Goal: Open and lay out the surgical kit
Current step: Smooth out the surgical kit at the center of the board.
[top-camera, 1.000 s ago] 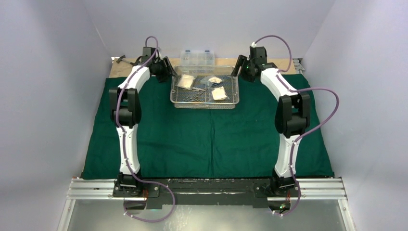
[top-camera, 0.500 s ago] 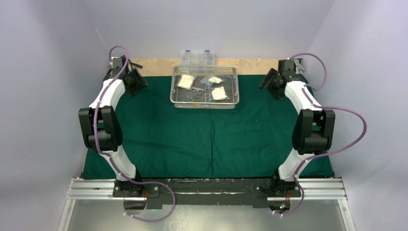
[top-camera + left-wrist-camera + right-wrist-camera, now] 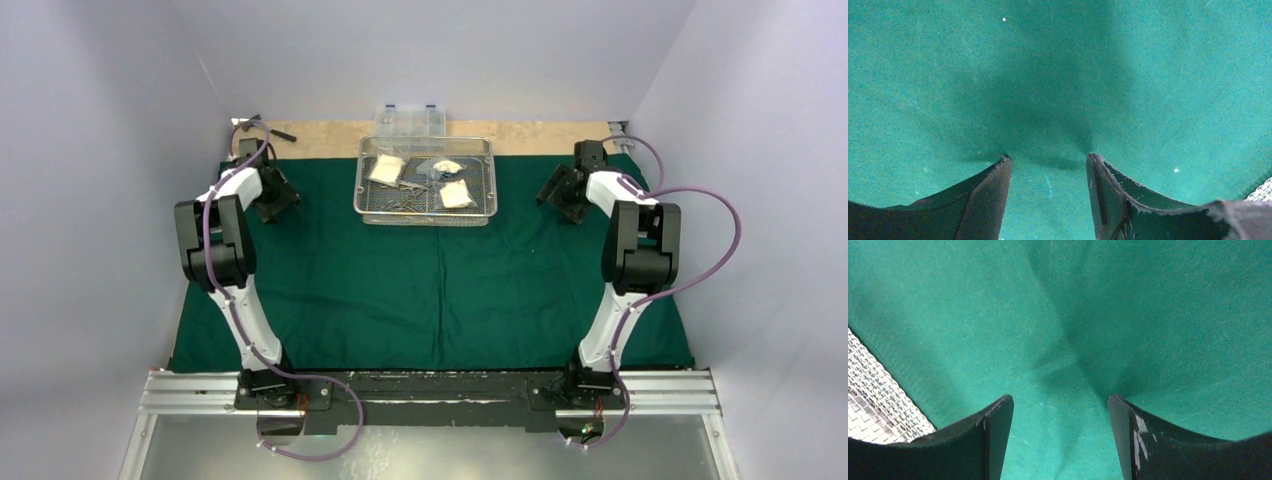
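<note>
The dark green cloth wrap (image 3: 430, 290) lies spread flat over the table. On its far middle stands the steel wire-mesh tray (image 3: 365, 190). It holds three gauze packets (image 3: 385, 168) and small steel instruments (image 3: 408, 203). My left gripper (image 3: 275, 197) is low over the cloth, left of the tray, and it is open. In the left wrist view the left gripper (image 3: 1048, 160) has only cloth (image 3: 1048, 70) between its fingers. My right gripper (image 3: 558, 190) is open to the right of the tray. The right wrist view shows the right gripper (image 3: 1060, 400) over bare cloth (image 3: 1148, 315), with tray mesh (image 3: 873, 400) at the left edge.
A clear plastic compartment box (image 3: 410, 118) sits behind the tray on a bare wooden strip (image 3: 530, 135). A small hammer (image 3: 268, 128) lies at the back left corner. Purple walls close in the sides and back. A metal rail (image 3: 430, 392) runs along the near edge.
Both arms swung outward from the tray's back corners to the cloth's far corners, then drew nearer and lower onto the cloth on either side of the tray. The tray has not moved.
</note>
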Available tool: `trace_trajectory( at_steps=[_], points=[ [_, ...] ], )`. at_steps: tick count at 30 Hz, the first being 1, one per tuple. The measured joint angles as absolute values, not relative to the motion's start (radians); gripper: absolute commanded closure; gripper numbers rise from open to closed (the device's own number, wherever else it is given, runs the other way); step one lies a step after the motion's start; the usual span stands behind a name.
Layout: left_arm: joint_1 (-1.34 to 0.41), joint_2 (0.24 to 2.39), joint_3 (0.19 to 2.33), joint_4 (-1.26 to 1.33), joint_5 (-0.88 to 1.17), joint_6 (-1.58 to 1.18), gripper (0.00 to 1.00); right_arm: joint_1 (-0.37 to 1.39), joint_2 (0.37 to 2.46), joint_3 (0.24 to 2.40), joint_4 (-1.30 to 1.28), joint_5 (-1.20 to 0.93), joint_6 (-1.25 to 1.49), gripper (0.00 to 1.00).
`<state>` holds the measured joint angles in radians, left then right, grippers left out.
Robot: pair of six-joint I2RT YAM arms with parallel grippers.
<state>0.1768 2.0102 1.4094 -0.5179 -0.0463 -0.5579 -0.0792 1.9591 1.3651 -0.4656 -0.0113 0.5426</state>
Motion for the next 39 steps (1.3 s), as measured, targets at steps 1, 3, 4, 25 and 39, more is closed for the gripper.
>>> trace_trajectory(
  at_steps=[1,3,4,25,39],
  points=[
    [0.177,2.022,1.425,-0.511,-0.051,-0.558,0.44,-0.08,1.964,1.369,-0.454,-0.015,0.543,0.28],
    [0.177,2.046,1.46,-0.521,-0.06,-0.557,0.44,-0.08,1.978,1.37,-0.447,-0.017,0.545,0.27],
    [0.177,2.055,1.473,-0.525,-0.061,-0.557,0.44,-0.081,1.979,1.375,-0.443,-0.017,0.55,0.28],
    [0.197,2.091,1.628,-0.646,-0.091,-0.519,0.41,-0.081,1.901,1.376,-0.516,0.042,0.55,0.27],
    [0.254,1.469,1.319,-0.72,-0.273,-0.556,0.74,-0.105,1.684,1.226,-0.524,0.147,0.672,0.54]
  ],
)
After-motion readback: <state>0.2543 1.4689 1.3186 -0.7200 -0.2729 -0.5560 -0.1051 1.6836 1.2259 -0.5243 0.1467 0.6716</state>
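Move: My left and right fingertips already rest on the green drape on either side of the tray. The drape's far edge runs about 15 cm straight ahead of each. From my left hand the middle of the tray lies some 40 cm to the right and 8 cm farther out, and the hammer about 24 cm ahead and 3 cm left. From my right hand the tray is roughly 37 cm left and 8 cm ahead. With fingers parted on the drape, I push it forward towards its far edge, about 3 cm with my left hand and barely 1 cm with my right, and pause there. Then I lift both hands off, back towards my bases and outwards, the left quickly to some 16 cm up, the right lower and dipping again at the end. The fingers close partway as they leave. ##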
